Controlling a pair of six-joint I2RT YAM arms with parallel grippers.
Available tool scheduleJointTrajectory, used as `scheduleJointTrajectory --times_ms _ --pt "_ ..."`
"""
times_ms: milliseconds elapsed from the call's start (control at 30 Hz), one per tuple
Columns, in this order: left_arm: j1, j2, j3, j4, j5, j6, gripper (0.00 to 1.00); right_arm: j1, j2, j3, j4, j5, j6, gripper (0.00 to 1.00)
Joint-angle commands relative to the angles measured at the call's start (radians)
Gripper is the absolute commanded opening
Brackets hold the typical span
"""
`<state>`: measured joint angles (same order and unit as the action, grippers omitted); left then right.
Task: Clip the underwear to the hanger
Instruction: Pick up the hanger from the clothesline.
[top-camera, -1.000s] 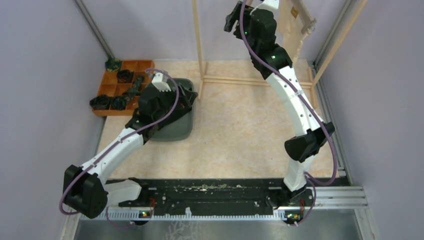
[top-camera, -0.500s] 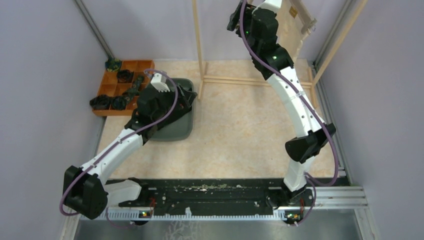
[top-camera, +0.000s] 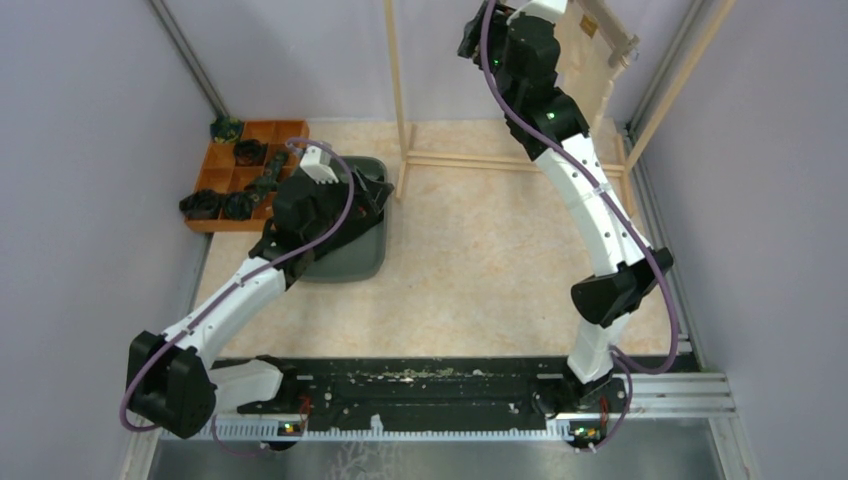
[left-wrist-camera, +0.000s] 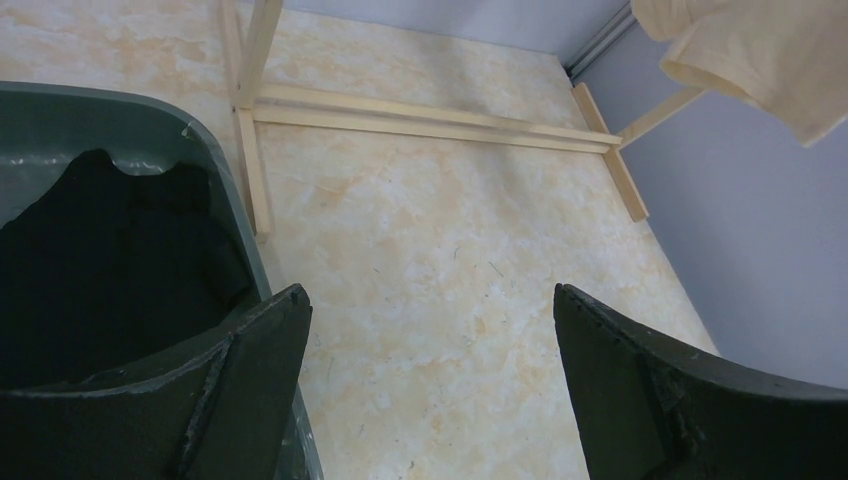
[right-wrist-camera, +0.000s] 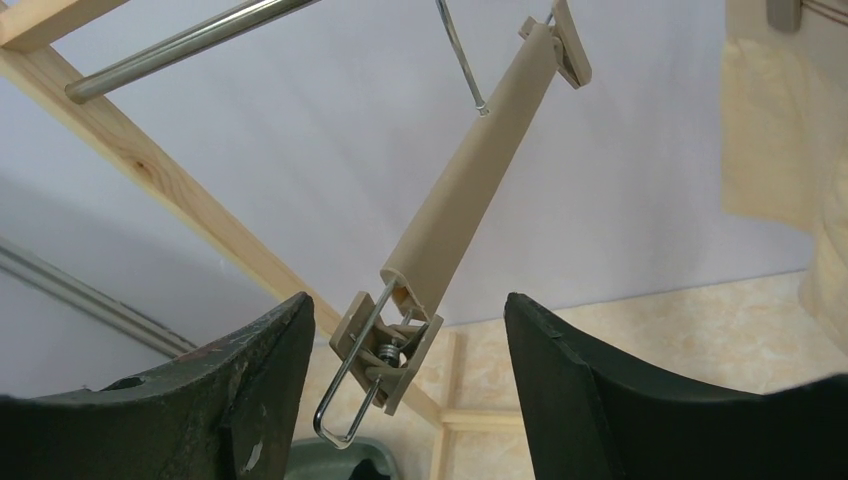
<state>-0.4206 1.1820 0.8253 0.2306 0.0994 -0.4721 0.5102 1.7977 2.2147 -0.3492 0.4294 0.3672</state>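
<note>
A beige hanger (right-wrist-camera: 470, 180) hangs slanted from a steel rod (right-wrist-camera: 190, 40) by its wire hook. Its lower clip (right-wrist-camera: 390, 345) sits between the fingers of my right gripper (right-wrist-camera: 407, 300), which is open; neither finger touches the clip. The cream underwear (right-wrist-camera: 790, 130) hangs to the right, and in the top view the cream underwear (top-camera: 590, 60) is behind the raised right arm. The black underwear (left-wrist-camera: 100, 260) lies crumpled in a grey bin (left-wrist-camera: 215, 150). My left gripper (left-wrist-camera: 430, 295) hovers open over the bin's right rim and holds nothing.
A wooden rack (top-camera: 400, 100) stands at the back, its base rails (left-wrist-camera: 420, 125) on the marbled tabletop. An orange tray (top-camera: 215, 225) of dark cloth items sits at the far left beside the grey bin (top-camera: 350, 255). Lilac walls close in both sides.
The right wrist has crept slightly up and to the right near the rack's top. The left arm has stayed put over the bin.
</note>
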Motion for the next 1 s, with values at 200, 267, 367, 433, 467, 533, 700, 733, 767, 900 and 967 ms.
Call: scheduleJointTrajectory --times_ms 200,267,367,433,467,533,700,733,767,900,967 --pt "0.014 0.021 -0.005 0.05 0.026 -0.007 0.95 0.013 -0.047 0.037 0.056 0.038 -0.023 0.61" --pt "0.017 0.025 -0.006 0.054 0.026 -0.007 0.95 0.013 -0.049 0.034 0.061 0.044 -0.028 0.56" --pt "0.019 0.029 -0.011 0.061 0.032 -0.01 0.95 0.013 -0.056 0.023 0.067 0.053 -0.031 0.46" --pt "0.02 0.032 -0.012 0.067 0.035 -0.015 0.95 0.013 -0.069 0.004 0.078 0.058 -0.034 0.36" --pt "0.021 0.034 -0.011 0.068 0.037 -0.015 0.95 0.013 -0.076 -0.008 0.086 0.062 -0.036 0.32" --pt "0.022 0.035 -0.012 0.07 0.037 -0.016 0.95 0.013 -0.094 -0.035 0.105 0.071 -0.042 0.23" --pt "0.024 0.037 -0.012 0.078 0.041 -0.021 0.95 0.013 -0.125 -0.063 0.122 0.099 -0.072 0.07" --pt "0.025 0.037 -0.011 0.078 0.041 -0.025 0.95 0.013 -0.129 -0.063 0.124 0.103 -0.081 0.06" --pt "0.024 0.038 -0.012 0.08 0.043 -0.026 0.95 0.013 -0.132 -0.063 0.125 0.106 -0.089 0.05" --pt "0.026 0.038 -0.013 0.087 0.042 -0.03 0.95 0.013 -0.136 -0.06 0.133 0.113 -0.124 0.02" --pt "0.026 0.038 -0.012 0.087 0.042 -0.03 0.95 0.011 -0.136 -0.052 0.133 0.114 -0.136 0.0"
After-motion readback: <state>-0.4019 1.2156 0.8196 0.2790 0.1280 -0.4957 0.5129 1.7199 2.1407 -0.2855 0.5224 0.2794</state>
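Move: The hanger's near clip is already between my open right fingers, about 1 cm ahead of the hand point, 1 cm to its left and level with it. The hanger's bar has its middle some 14 cm ahead, 3 cm to the right and 2 cm up. The hung underwear is about 3 cm ahead, 14 cm to the right and 5 cm lower. From my left hand, that clip is roughly 14 cm ahead, 20 cm right and 24 cm up. I close my right fingers from wide to nearly shut and pinch the hanger's near clip from both sides, holding almost still at first. Then, with the grip kept, I draw about 3 cm right, towards the hung underwear, while lifting 2 cm and easing back 1.5 cm, the wrist turning some 5 degrees clockwise. ##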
